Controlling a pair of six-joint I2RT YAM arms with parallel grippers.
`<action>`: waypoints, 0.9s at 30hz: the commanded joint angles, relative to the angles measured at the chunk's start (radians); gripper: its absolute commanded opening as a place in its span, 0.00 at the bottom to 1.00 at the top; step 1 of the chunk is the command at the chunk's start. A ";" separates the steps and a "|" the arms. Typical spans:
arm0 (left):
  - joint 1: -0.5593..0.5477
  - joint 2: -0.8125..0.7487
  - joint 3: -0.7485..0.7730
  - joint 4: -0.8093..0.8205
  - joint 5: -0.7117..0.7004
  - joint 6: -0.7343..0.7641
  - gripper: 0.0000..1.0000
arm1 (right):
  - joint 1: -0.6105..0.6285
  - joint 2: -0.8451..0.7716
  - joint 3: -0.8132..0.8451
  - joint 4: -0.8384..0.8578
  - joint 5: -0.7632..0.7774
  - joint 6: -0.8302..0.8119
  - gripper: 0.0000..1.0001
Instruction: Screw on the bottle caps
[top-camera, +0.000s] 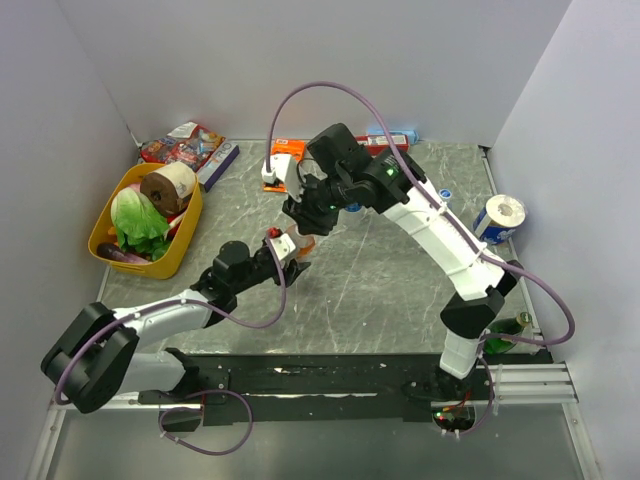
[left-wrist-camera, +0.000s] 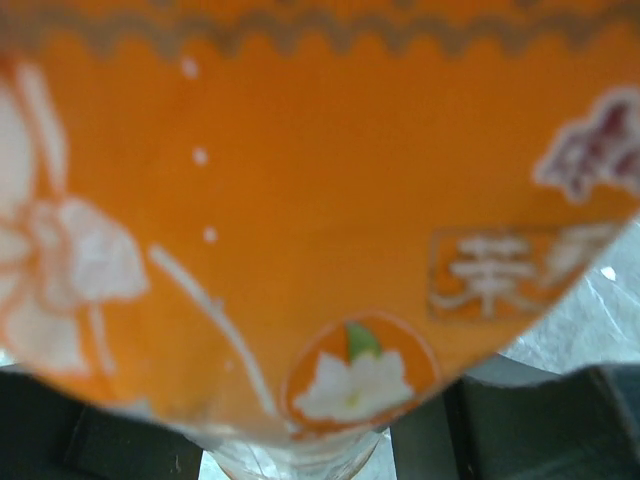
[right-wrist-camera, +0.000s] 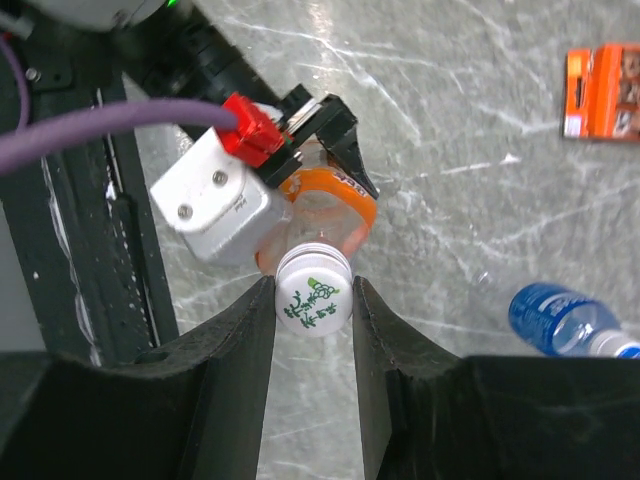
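A clear bottle with an orange label (right-wrist-camera: 335, 205) stands tilted over the table's middle, and my left gripper (top-camera: 290, 250) is shut on its body. In the left wrist view that orange label (left-wrist-camera: 300, 180) fills nearly the whole picture, with dark fingers (left-wrist-camera: 540, 420) at the bottom corners. My right gripper (right-wrist-camera: 313, 295) comes down from above and is shut on the whitish bottle cap (right-wrist-camera: 313, 288), which sits on the bottle's neck with both pads touching its sides. A blue-labelled bottle (right-wrist-camera: 560, 315) lies on the table off to one side. Its cap shows too.
A yellow basket (top-camera: 190, 240) holding lettuce and a roll stands at the left. Snack packs (top-camera: 185, 145) and a flat orange box (top-camera: 285, 155) lie at the back. A blue-and-white roll (top-camera: 498, 215) and a green bottle (top-camera: 510, 330) sit on the right.
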 joint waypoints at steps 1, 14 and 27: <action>-0.027 0.004 0.096 0.250 -0.139 -0.123 0.01 | 0.023 0.063 0.001 -0.084 0.046 0.145 0.24; -0.031 0.001 0.052 0.210 -0.104 -0.152 0.01 | 0.040 0.058 0.052 -0.090 0.132 0.027 0.39; -0.030 0.012 0.030 0.195 -0.042 -0.153 0.01 | 0.038 0.000 0.052 -0.081 0.138 0.041 0.69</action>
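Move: The white cap sits on the orange-labelled bottle's neck, right at the right fingertips and already gripped; the bottle's middle is some 10 cm below it. From the right hand, a blue bottle stands roughly 18 cm ahead and 10 cm to the right, its middle about 20 cm lower. The left hand holds the bottle low down, with the cap almost straight above, about 13 cm up. Counter-turning the cap and bottle slightly, the right hand clockwise and the left counter-clockwise by some 5 degrees each, both hands ease forward and down a little. Then the right fingers open and let go of the cap, sinking and drawing slightly back and right, while the left hand, still gripping the bottle, lifts it about 3 cm up between them. ##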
